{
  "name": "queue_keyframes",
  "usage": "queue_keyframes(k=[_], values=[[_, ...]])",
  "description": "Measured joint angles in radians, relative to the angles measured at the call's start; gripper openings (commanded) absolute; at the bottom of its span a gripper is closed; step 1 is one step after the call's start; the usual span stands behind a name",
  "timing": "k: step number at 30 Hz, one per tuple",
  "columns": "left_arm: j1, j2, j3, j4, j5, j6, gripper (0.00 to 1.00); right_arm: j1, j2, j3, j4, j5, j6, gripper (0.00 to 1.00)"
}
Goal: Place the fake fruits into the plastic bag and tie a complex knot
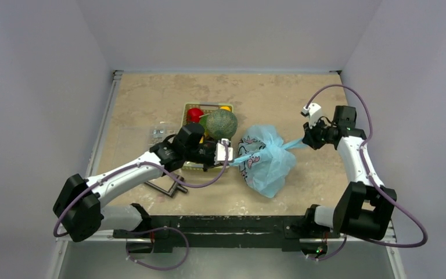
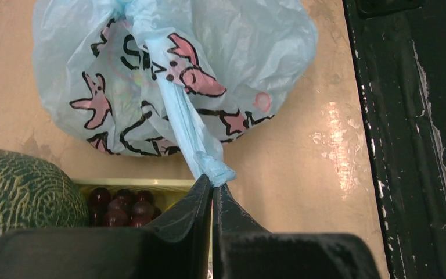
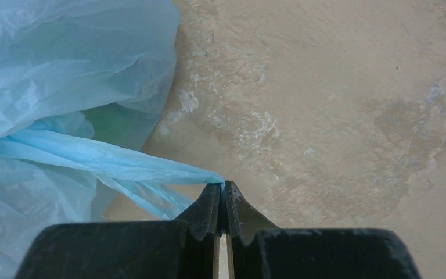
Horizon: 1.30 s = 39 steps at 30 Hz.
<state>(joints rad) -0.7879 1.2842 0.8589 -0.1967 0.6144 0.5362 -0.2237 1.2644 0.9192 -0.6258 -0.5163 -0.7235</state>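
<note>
The light-blue plastic bag (image 1: 267, 163) lies bulging on the table between both arms, its pink-and-dark print facing the left wrist camera (image 2: 151, 75). My left gripper (image 1: 233, 156) (image 2: 213, 183) is shut on the end of one handle loop (image 2: 180, 116), drawn taut to the left. Out to the right, a second handle loop (image 3: 110, 160) is stretched by my right gripper (image 1: 306, 141) (image 3: 222, 186), shut on its tip. The loops meet in a bunched gather (image 1: 267, 141) on top of the bag. A netted melon (image 1: 220, 123), red apple (image 1: 194, 114), small orange (image 1: 226, 108) and dark grapes (image 2: 122, 206) sit in the green mesh basket (image 2: 133, 184).
A clear plastic box (image 1: 159, 132) lies left of the basket. Beside the left forearm lies a thin metal frame (image 1: 168, 189). The black rail (image 1: 220, 224) (image 2: 406, 116) runs along the near table edge. Grey walls close in on the left, far and right sides.
</note>
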Motion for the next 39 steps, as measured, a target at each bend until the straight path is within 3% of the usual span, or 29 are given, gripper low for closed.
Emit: queue_keyframes(k=[11, 12, 14, 15, 18, 23, 24, 25, 31, 39], values=[[0.085, -0.108, -0.111, -0.233, 0.036, 0.06, 0.0, -0.102, 0.161, 0.002, 0.221, 0.163, -0.08, 0.0], [0.085, -0.109, -0.11, -0.24, 0.04, 0.059, 0.08, -0.101, 0.162, 0.002, 0.211, 0.156, -0.083, 0.0], [0.085, -0.107, -0.097, -0.25, 0.041, 0.049, 0.36, -0.097, 0.151, 0.006, 0.177, 0.129, -0.091, 0.0], [0.085, -0.104, -0.078, -0.254, 0.04, 0.035, 0.44, -0.097, 0.141, 0.009, 0.153, 0.108, -0.098, 0.0], [0.077, -0.079, 0.019, -0.254, 0.026, -0.046, 0.65, -0.096, 0.097, 0.014, 0.085, 0.053, -0.113, 0.0], [-0.045, 0.06, 0.323, -0.272, -0.099, -0.18, 0.73, -0.095, 0.002, 0.014, -0.015, -0.027, -0.126, 0.0], [-0.074, 0.095, 0.379, -0.275, -0.116, -0.208, 0.92, -0.095, -0.011, 0.014, -0.027, -0.038, -0.127, 0.0], [-0.099, 0.13, 0.425, -0.273, -0.128, -0.233, 0.98, -0.095, -0.021, 0.014, -0.037, -0.048, -0.127, 0.0], [-0.149, 0.32, 0.542, -0.278, -0.202, -0.331, 1.0, -0.093, -0.047, 0.014, -0.077, -0.063, -0.132, 0.0], [-0.155, 0.489, 0.599, -0.343, -0.274, -0.354, 0.99, -0.092, -0.047, 0.014, -0.103, -0.063, -0.148, 0.0]])
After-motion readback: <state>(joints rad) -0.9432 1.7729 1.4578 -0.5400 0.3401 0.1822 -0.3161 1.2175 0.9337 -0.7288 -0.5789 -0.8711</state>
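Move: Both hands already grip a twisted tail of the plastic bag. From the left hand, the bag's knot lies about 15 cm to the right, 4 cm ahead and a little lower; the bag's middle is some 12 cm right, 1 cm ahead and 8 cm below. The melon stands about 13 cm ahead and 3 cm left of it. From the right hand, the knot is roughly 9 cm left and 3 cm back. Still pinching the bag's two tails, the hands draw apart, the left some 6 cm left and sinking, the right about 8 cm right and slightly forward and down. The left then opens wide, letting its tail go, rises, swings about 14 cm right to the bag's near side and sinks again with its open fingers either side of the tail. The right keeps its hold and eases back left and up. ##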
